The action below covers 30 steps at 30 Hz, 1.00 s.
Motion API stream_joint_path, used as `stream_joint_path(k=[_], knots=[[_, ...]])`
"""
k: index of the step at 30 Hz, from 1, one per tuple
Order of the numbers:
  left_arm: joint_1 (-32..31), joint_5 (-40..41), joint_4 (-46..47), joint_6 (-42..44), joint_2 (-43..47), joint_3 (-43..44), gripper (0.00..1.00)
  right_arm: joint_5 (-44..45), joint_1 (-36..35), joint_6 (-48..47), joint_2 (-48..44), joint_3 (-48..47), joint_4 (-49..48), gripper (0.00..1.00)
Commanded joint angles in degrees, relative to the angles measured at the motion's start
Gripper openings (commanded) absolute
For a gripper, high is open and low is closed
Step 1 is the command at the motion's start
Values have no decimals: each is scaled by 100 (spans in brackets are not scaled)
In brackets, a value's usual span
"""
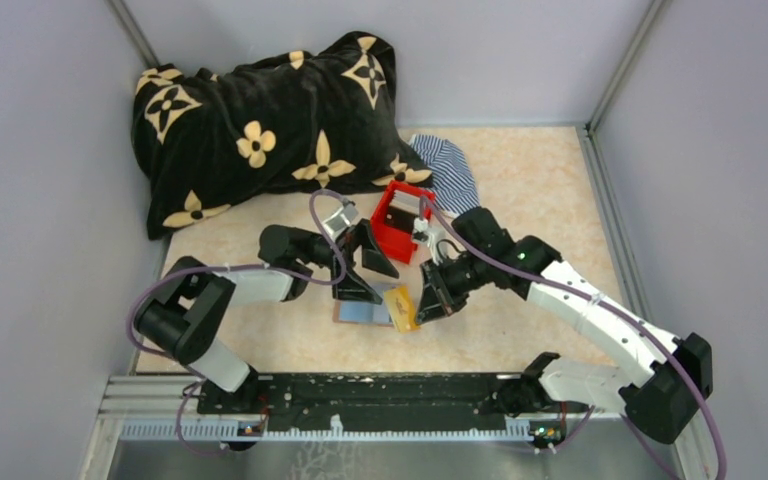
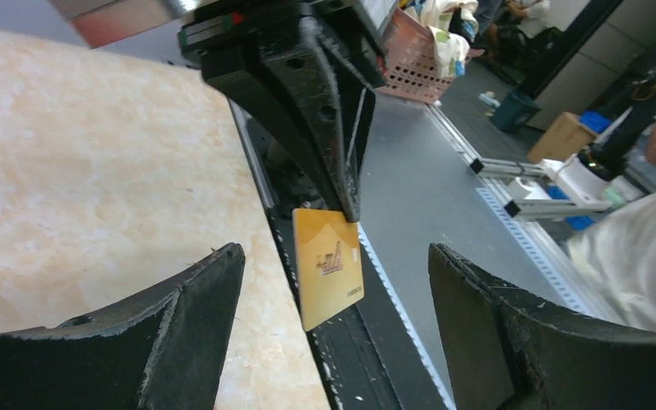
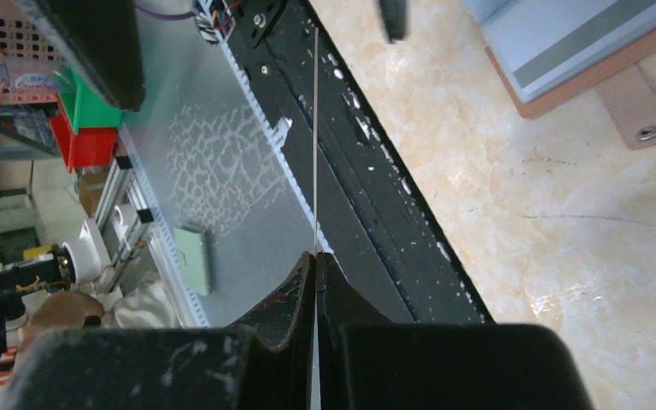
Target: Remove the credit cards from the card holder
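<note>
The reddish-brown card holder (image 1: 352, 313) (image 3: 600, 75) lies open and flat on the table, a light blue credit card (image 1: 368, 311) (image 3: 555, 34) on it and its snap tab (image 3: 636, 107) sticking out. My right gripper (image 1: 428, 298) (image 3: 316, 256) is shut on an orange credit card (image 1: 400, 307) (image 2: 329, 269), held above the table beside the holder and seen edge-on (image 3: 316, 145) in the right wrist view. My left gripper (image 1: 384, 284) (image 2: 335, 254) is open, its fingers (image 2: 196, 307) still short of that card.
A red open-top box (image 1: 400, 218) stands just behind the grippers, a striped cloth (image 1: 450, 170) beyond it. A black flowered cushion (image 1: 270, 120) fills the back left. The black base rail (image 1: 380, 395) runs along the near edge. Grey walls enclose the table.
</note>
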State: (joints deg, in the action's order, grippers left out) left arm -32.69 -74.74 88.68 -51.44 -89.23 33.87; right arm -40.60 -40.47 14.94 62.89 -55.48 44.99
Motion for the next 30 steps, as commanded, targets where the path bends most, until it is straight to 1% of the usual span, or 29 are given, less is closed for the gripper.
stream_joint_path(k=[1, 6, 14, 16, 19, 23, 24, 26, 28, 30], knots=[[-112, -655, 1361, -706, -541, 357, 85, -20, -244, -135, -27, -54, 284, 0], [-210, -860, 1373, -749, -876, 606, 85, 6, -439, -79, 25, 29, 206, 0], [-326, -922, 1371, -883, -947, 671, 82, 56, -445, -92, 152, 51, 133, 0], [-423, -926, 1371, -905, -1010, 705, 72, 31, -448, -83, 203, 103, 32, 0], [-564, -901, 1374, -889, -1105, 697, 66, 4, -455, -37, 260, 154, -112, 0], [-666, -819, 1375, -867, -1201, 594, 46, 33, -453, 25, 233, 135, -220, 0], [-695, -815, 1376, -860, -1209, 568, 45, 41, -453, 30, 227, 119, -227, 0], [-749, -822, 1373, -862, -1200, 515, 47, 56, -453, 35, 233, 103, -227, 0], [-757, -804, 1373, -841, -1165, 425, 48, 82, -453, 20, 241, 87, -213, 0], [-757, -822, 1372, -824, -1138, 362, 45, 96, -453, 9, 247, 63, -183, 0]])
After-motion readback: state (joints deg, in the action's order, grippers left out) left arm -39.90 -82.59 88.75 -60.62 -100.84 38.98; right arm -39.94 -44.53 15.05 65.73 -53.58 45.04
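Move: The yellow card, already held by the closed right gripper, has its middle about 4 cm back, 3 cm to the right and 3 cm below the open left gripper. From the left hand, the open card holder lies on the table roughly 5 cm back, 5 cm left and 14 cm down, and the red box some 14 cm ahead and 3 cm right, about 12 cm down. From the right hand, the card's middle is about 3 cm left, 2 cm ahead and 2 cm lower. Bring the left gripper down about 4 cm, then back and a little right onto the card's free end, swinging its fingers some 15 degrees clockwise and dipping the tips; narrow them to about half open so that they straddle the card, without shutting. Meanwhile keep the card pinched in the right gripper, drawing it back about 2 cm and then lowering it about as much. ##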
